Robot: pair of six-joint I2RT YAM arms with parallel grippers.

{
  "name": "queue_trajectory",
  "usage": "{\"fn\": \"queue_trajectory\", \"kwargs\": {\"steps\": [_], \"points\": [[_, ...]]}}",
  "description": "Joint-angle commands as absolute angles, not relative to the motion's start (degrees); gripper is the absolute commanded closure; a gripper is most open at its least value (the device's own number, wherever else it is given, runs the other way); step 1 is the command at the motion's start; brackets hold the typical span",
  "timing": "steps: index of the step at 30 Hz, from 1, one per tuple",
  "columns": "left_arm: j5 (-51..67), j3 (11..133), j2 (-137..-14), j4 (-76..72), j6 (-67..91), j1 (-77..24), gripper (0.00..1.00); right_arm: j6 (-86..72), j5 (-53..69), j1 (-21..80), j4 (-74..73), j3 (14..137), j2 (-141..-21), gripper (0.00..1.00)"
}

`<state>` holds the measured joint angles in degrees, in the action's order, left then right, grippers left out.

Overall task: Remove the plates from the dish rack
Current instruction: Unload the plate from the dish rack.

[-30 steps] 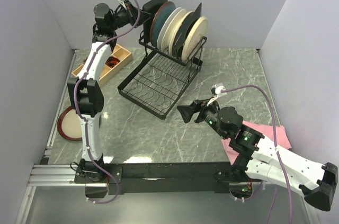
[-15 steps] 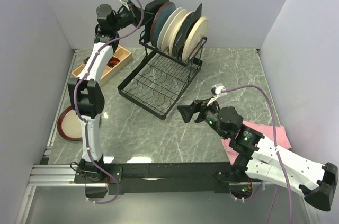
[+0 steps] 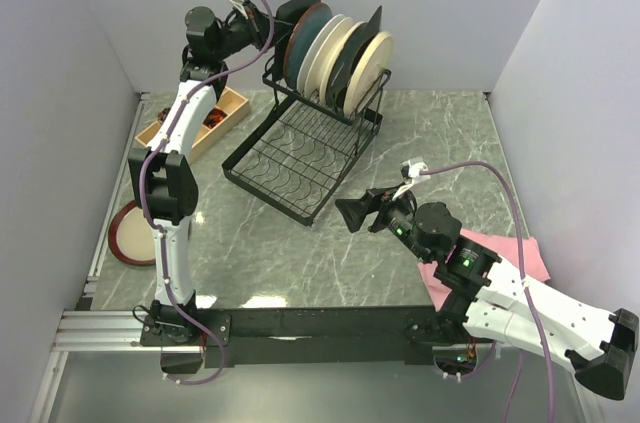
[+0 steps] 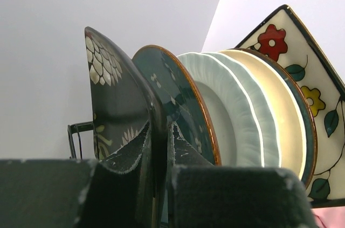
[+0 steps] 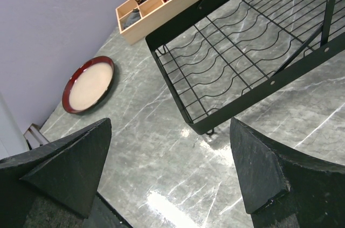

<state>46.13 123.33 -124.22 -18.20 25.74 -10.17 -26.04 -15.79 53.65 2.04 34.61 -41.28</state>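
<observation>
The dish rack [image 3: 300, 158] stands at the back of the table with several plates upright in its upper frame. At the row's left end is a black square plate [image 4: 113, 93] with white flowers. My left gripper [image 4: 160, 128] is shut on its edge, one finger [image 4: 126, 152] on each face. High up at the rack's left end in the top view, the left gripper [image 3: 265, 23] holds that plate [image 3: 298, 5]. Behind it stand a teal round plate [image 4: 172, 98], pale round plates [image 4: 232, 115] and a cream flowered square plate [image 4: 307, 77]. My right gripper [image 3: 355, 213] hangs open over the table, nothing between its fingers.
A brown-rimmed tan plate [image 3: 130, 233] lies flat at the table's left edge. A wooden compartment tray [image 3: 195, 123] sits left of the rack. A pink cloth [image 3: 520, 258] lies under the right arm. The rack's lower grid [image 5: 232, 50] is just ahead of the right gripper [image 5: 170, 123].
My left wrist has edged slightly right toward the rack, still gripping the black square plate. The right arm has barely moved.
</observation>
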Motion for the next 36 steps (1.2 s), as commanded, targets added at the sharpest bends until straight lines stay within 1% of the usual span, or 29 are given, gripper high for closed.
{"fn": "queue_trajectory", "kwargs": {"steps": [1, 13, 27, 36], "points": [[42.5, 125.5, -118.5, -25.0, 27.0, -12.7, 0.99, -25.6, -16.3, 54.1, 3.0, 37.1, -40.4, 0.04], [42.0, 127.0, -116.0, -27.1, 29.6, -12.9, 0.99, -25.7, -16.0, 54.1, 3.2, 37.1, -40.7, 0.04], [39.7, 126.2, -112.1, -24.9, 26.7, -13.9, 0.99, -25.9, -15.4, 54.2, 3.2, 37.1, -40.3, 0.05], [37.3, 122.5, -109.2, -22.4, 21.9, -14.1, 0.99, -26.0, -15.2, 54.3, 3.2, 37.0, -39.8, 0.04]]}}
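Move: The left hand already pinches the dark square plate; its middle lies about 4 cm ahead, 5 cm right and 4 cm below. The blue plate stands some 8 cm right, level ahead, 5 cm below; the white plates 12 cm right, 2 cm nearer the base, 6 cm below. From the right hand the square plate is roughly 38 cm ahead, 14 cm left and 12 cm up. Keeping its pinch, the left hand slowly, then faster, draws the square plate about 5 cm up and slightly back. ##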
